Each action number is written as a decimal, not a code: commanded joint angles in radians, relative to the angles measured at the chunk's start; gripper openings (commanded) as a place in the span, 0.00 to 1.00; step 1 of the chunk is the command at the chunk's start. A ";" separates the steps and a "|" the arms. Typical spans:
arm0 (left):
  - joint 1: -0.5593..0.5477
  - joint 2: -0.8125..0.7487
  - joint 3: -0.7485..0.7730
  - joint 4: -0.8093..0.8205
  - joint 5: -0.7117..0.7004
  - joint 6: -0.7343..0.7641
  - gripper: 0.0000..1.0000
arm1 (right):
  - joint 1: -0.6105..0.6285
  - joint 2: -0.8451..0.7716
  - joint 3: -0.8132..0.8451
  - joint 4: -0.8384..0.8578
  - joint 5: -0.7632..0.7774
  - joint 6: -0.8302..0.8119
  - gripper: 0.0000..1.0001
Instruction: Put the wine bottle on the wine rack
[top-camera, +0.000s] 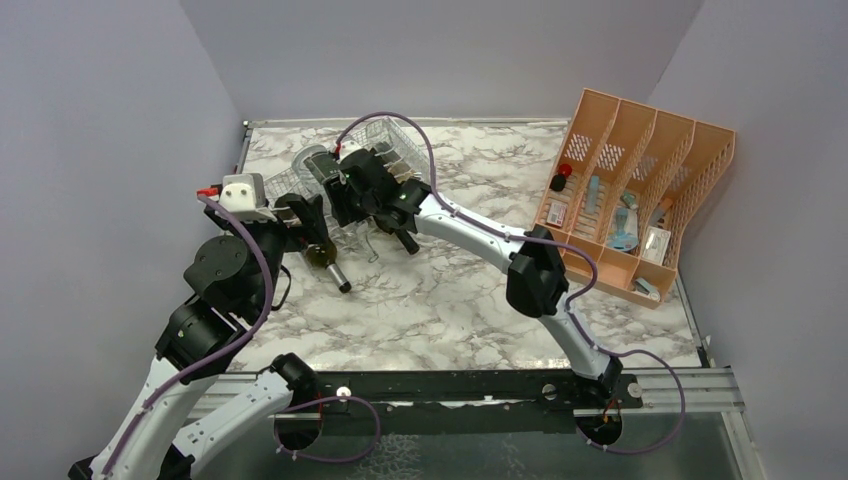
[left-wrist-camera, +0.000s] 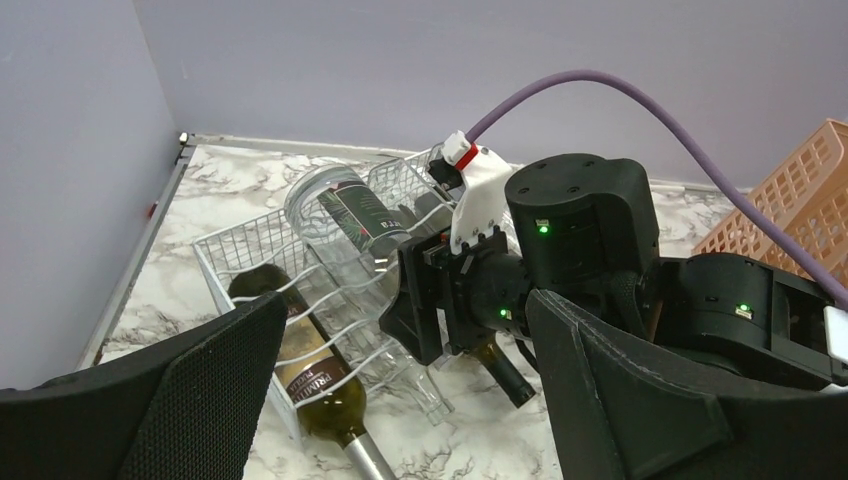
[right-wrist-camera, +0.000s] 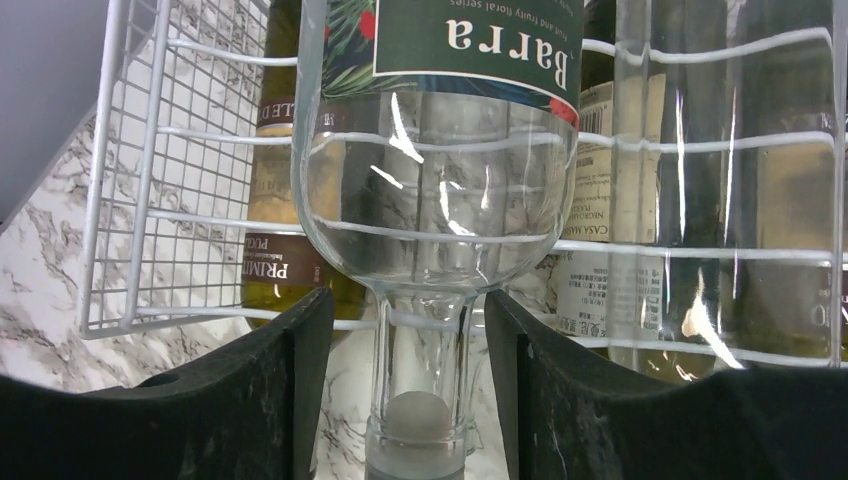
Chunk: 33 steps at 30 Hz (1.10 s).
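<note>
A clear glass wine bottle (right-wrist-camera: 440, 200) with a dark "Barra" label lies tilted on the wavy wires of the silvery-white wine rack (right-wrist-camera: 130, 200), its neck pointing towards me. My right gripper (right-wrist-camera: 410, 390) straddles that neck, with a gap showing on each side, so it is open and not touching the glass. From above, the wine bottle (top-camera: 310, 165) rests at the wine rack's (top-camera: 385, 140) left end, with the right gripper (top-camera: 345, 195) at its neck. My left gripper (left-wrist-camera: 400, 400) hangs wide open and empty just in front of the wine rack (left-wrist-camera: 240, 245).
A green bottle with a silver cap (left-wrist-camera: 310, 370) lies in the rack's lower tier, its neck sticking out over the table (top-camera: 450, 300). More bottles (right-wrist-camera: 600, 200) fill the rack to the right. An orange slotted file organizer (top-camera: 630, 200) stands at the right edge.
</note>
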 joint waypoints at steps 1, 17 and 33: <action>-0.001 0.008 0.000 0.006 0.009 0.014 0.97 | -0.003 -0.025 -0.010 0.149 -0.002 -0.008 0.61; -0.001 0.018 0.036 -0.022 0.075 0.028 0.99 | -0.005 -0.421 -0.444 0.271 0.003 0.072 0.81; -0.001 -0.046 0.034 -0.160 0.137 -0.087 0.99 | -0.004 -1.240 -1.142 -0.111 0.440 0.276 0.85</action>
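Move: The right fingers straddle the neck of the labelled clear bottle lying on the rack; its middle is about 7 cm ahead and 6 cm to the left, 2 cm lower. The Primitivo bottle lies some 8 cm left and 6 cm back, the black-capped green bottle about 9 cm right and nearly level, both roughly 8 cm below. From the left hand the labelled bottle lies about 21 cm ahead, 2 cm left and 24 cm down. The right fingers, already loosened around the clear bottle's neck, open wider and come free of it, the hand first lifting about 8 cm. It then sweeps well over 20 cm to the right and some 11 cm back, away from the rack to above the bare table, turning some 15 degrees clockwise. ##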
